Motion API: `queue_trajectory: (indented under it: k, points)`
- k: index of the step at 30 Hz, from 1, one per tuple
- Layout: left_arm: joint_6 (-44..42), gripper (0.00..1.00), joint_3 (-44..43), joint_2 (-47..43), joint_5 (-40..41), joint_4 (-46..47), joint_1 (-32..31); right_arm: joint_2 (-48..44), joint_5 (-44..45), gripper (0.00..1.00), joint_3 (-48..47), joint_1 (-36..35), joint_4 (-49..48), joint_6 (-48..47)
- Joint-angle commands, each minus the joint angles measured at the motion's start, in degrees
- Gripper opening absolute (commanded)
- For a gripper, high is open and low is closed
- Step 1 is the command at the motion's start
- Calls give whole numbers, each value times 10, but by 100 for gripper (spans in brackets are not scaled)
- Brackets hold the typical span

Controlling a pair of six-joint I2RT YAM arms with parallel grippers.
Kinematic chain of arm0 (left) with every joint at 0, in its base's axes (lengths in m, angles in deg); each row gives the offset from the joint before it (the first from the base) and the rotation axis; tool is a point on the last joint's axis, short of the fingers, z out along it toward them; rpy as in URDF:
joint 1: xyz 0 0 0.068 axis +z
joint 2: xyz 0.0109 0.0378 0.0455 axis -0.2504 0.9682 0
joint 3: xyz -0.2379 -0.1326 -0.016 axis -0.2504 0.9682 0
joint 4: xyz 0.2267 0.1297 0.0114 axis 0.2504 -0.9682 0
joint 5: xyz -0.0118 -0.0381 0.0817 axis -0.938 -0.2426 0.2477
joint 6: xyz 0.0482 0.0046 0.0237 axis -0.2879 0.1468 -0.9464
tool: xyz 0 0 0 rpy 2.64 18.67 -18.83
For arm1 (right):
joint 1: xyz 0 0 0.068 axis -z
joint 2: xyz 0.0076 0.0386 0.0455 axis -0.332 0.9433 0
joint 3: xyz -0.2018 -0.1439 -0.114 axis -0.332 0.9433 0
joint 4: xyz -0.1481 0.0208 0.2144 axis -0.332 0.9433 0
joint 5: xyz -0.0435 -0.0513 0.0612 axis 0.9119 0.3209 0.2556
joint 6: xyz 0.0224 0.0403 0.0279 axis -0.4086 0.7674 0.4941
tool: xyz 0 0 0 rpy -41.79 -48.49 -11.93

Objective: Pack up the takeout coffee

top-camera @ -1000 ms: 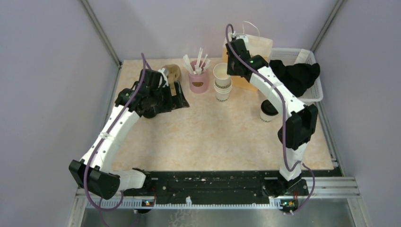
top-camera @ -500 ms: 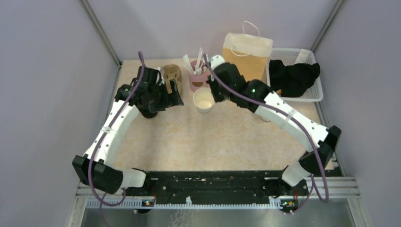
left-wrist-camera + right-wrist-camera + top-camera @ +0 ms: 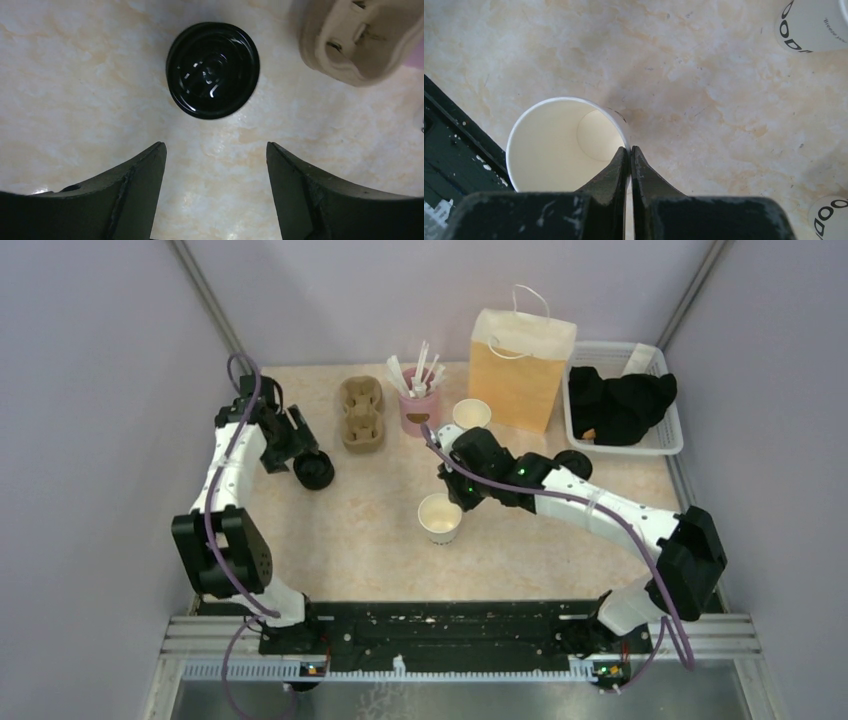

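My right gripper [image 3: 455, 504] [image 3: 629, 150] is shut on the rim of a lidless white paper cup [image 3: 438, 519] [image 3: 566, 145], which is held upright just above the middle of the table. One finger is inside the cup and the other outside. One takeout coffee shows only as a black lid [image 3: 573, 462] behind my right forearm. My left gripper [image 3: 303, 447] [image 3: 215, 147] stands open just short of a loose black lid [image 3: 314, 472] [image 3: 212, 70] lying on the table, with nothing between its fingers.
A brown pulp cup carrier [image 3: 361, 412] [image 3: 360, 40] lies at the back. Right of it stand a pink cup of stirrers [image 3: 420, 408], a stack of lidless cups [image 3: 471, 414], a paper bag [image 3: 522, 368] and a white basket [image 3: 668, 443] holding black cloth. Two lettered cup sides [image 3: 811, 25] [image 3: 831, 217] show at the right wrist view's edge.
My right arm has carried the lidless cup from the back stack to the near middle of the table. My left arm has swung left from the carrier to the black lid.
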Motion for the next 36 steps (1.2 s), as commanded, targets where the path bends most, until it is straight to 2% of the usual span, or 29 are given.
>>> queue_trajectory:
  k: [1, 8, 12, 18, 28, 31, 36]
  points:
    - [-34, 79, -23, 49, 43, 46, 19, -6, -28, 0, 17, -2, -71, -32]
    - [-62, 74, -27, 109, 61, 67, 29, -26, 3, 0, 60, -2, -89, -43]
    - [-60, 63, -54, 144, 45, 49, 34, -26, 5, 0, 72, -2, -95, -41]
    - [-57, 53, -61, 153, 50, 52, 34, -21, 10, 0, 68, -1, -95, -41]
    - [-61, 49, -50, 162, 52, 56, 41, -17, 19, 5, 72, -2, -96, -37]
    - [-61, 46, -45, 162, 51, 59, 42, -16, 20, 9, 71, -2, -94, -37]
    - [-64, 46, -43, 165, 46, 61, 42, -17, 30, 29, 64, -2, -86, -35]
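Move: The stack of black lids is about 5 cm ahead of the left hand, 1 cm to its left and 10 cm below; the cardboard tray stands some 13 cm beyond the stack and 11 cm to its right. The right hand holds a paper cup by the rim; the table spot for that cup lies roughly 12 cm below, 3 cm back and 2 cm left. From this hand the cup stack is about 19 cm ahead and 3 cm right, the lidded cup 8 cm ahead and 23 cm right. Still pinching the cup's rim, the right hand lowers it about 3 cm straight down to the table, holds there, then opens its fingers to roughly a quarter. Meanwhile the left hand sinks some 7 cm, also going left and forward, tips about 10 degrees further down and narrows its fingers to about half open over the left side of the lid stack, then stays there. ##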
